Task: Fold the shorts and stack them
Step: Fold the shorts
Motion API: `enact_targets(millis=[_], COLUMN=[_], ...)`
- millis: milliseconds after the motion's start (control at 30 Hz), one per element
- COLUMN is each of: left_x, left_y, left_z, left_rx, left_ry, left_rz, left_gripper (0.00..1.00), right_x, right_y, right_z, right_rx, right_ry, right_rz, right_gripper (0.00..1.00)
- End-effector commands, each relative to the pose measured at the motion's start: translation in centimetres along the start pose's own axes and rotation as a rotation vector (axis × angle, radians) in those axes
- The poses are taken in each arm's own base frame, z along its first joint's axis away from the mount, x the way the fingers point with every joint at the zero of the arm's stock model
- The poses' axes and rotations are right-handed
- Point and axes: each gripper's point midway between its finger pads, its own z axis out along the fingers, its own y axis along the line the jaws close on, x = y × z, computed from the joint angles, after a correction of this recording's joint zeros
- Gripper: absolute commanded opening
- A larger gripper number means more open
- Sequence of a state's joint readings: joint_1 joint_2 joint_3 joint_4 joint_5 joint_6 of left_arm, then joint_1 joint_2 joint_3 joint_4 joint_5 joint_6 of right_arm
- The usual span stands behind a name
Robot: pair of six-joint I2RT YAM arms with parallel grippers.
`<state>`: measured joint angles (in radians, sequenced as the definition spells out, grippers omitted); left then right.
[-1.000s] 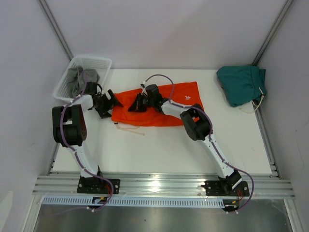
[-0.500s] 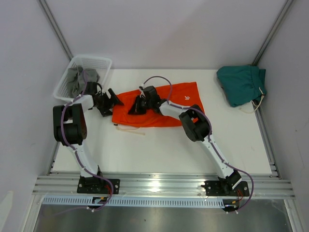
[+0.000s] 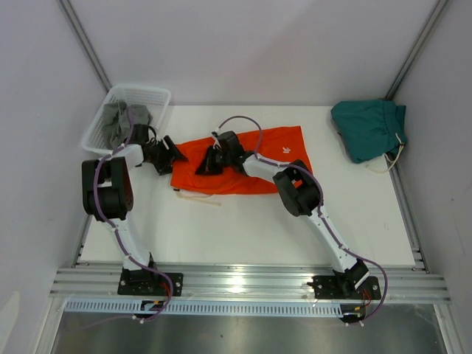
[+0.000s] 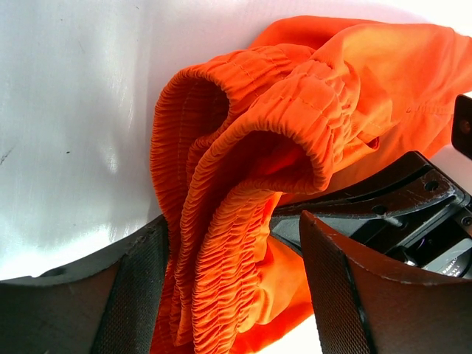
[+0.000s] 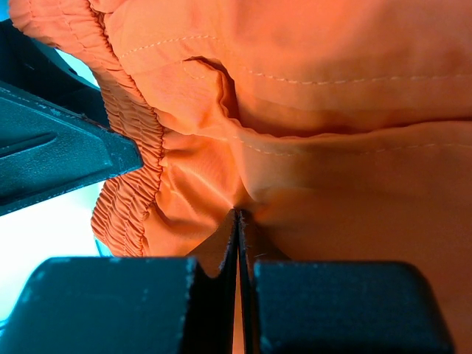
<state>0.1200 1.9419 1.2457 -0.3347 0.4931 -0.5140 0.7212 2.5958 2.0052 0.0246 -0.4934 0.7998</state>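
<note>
The orange shorts [image 3: 254, 158] lie flat mid-table, their white drawstring [image 3: 199, 196] trailing off the near left corner. My left gripper [image 3: 172, 150] stands at their left edge; in the left wrist view its jaws [image 4: 236, 295] are apart, with the bunched elastic waistband [image 4: 243, 192] between them. My right gripper [image 3: 204, 164] rests on the shorts' left part, and its fingers [image 5: 238, 215] are shut, pinching a fold of the orange cloth [image 5: 332, 110]. The teal-green shorts [image 3: 367, 129] sit crumpled at the back right corner.
A white basket [image 3: 151, 94] holding grey cloth [image 3: 116, 122] stands at the back left, just behind my left arm. The two grippers are close together over the shorts' left end. Grey walls enclose the table on three sides.
My left gripper's jaws have narrowed around the waistband. The right gripper has hardly moved and is still shut on the cloth.
</note>
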Motion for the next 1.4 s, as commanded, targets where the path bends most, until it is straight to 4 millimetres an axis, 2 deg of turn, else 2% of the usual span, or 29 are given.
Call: enact_targets(millis=[0,500,533,600,700,733,800,867,900,933,1067,1267,1367], left_x=[0.1,0.0,-0.1,-0.2,-0.1,0.1,0.3,0.5,0.6,0.8,1.1,-0.1,0.0], left_y=[0.7,1.0,1.1,1.2,1.1,0.8,0.6,0.4,0.5,0.5,0.0,-1.6,-2.3], left_z=[0.4,0.3,0.1,0.1,0.1,0.2,0.3,0.3,0.3,0.3,-0.4,-4.2,-5.8], left_rx=[-0.039,-0.084,-0.097,-0.101,-0.103,-0.091,-0.083,-0.084,-0.085,-0.078,-0.08,-0.192,-0.235], left_ry=[0.01,-0.003,-0.014,-0.026,-0.021,-0.014,-0.006,-0.009,-0.008,-0.003,-0.033,-0.15,-0.181], left_rz=[-0.031,-0.03,-0.033,-0.033,-0.027,-0.021,-0.012,-0.01,-0.01,-0.012,0.011,0.09,0.114], left_gripper=[0.71,0.6,0.46,0.39,0.37,0.26,0.2,0.11,0.03,0.0,0.0,0.0,0.0], right_x=[2.1,2.3,2.3,2.2,2.2,2.2,2.3,2.3,2.2,2.1,1.9,0.9,-0.4], right_y=[0.0,0.7,0.9,1.0,1.1,1.2,1.2,1.4,1.3,1.4,1.6,2.4,4.2], right_z=[0.5,0.6,0.5,0.4,0.3,0.2,0.2,0.0,0.0,-0.1,-0.5,-1.4,-1.9], right_rx=[0.044,0.027,0.024,0.022,0.022,0.021,0.022,0.02,0.021,0.02,0.016,0.021,-0.002], right_ry=[0.045,0.048,0.048,0.048,0.047,0.046,0.048,0.048,0.046,0.045,0.043,0.0,-0.031], right_rz=[-0.019,-0.006,-0.008,-0.007,-0.01,-0.009,-0.005,-0.007,-0.007,-0.01,-0.013,-0.029,-0.061], right_gripper=[0.0,0.0,0.0,0.0,0.0,0.0,0.0,0.0,0.0,0.0,0.0,0.0,0.0])
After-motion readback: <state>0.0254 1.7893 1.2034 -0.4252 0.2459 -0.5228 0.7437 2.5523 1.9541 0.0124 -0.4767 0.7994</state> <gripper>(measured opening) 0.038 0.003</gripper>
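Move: The shorts' gathered waistband already stands between the left hand's open fingers, no more than about 1 cm below its hand point. The basket with the grey cloth sits some 16 cm ahead and 19 cm left of that hand; the loose drawstring lies about 12 cm back and 8 cm right. From the right hand, whose shut fingertips are on the cloth, the waistband is roughly 8 cm left and 3 cm ahead. The left fingers close around the waistband almost in place and pinch it shut; then the left hand pulls back about 2 cm and up about 2 cm, its left side rolling up some 10 degrees. The right hand keeps its shut fingertips on the shorts and slides back with them by about 1.5 cm at the end. ##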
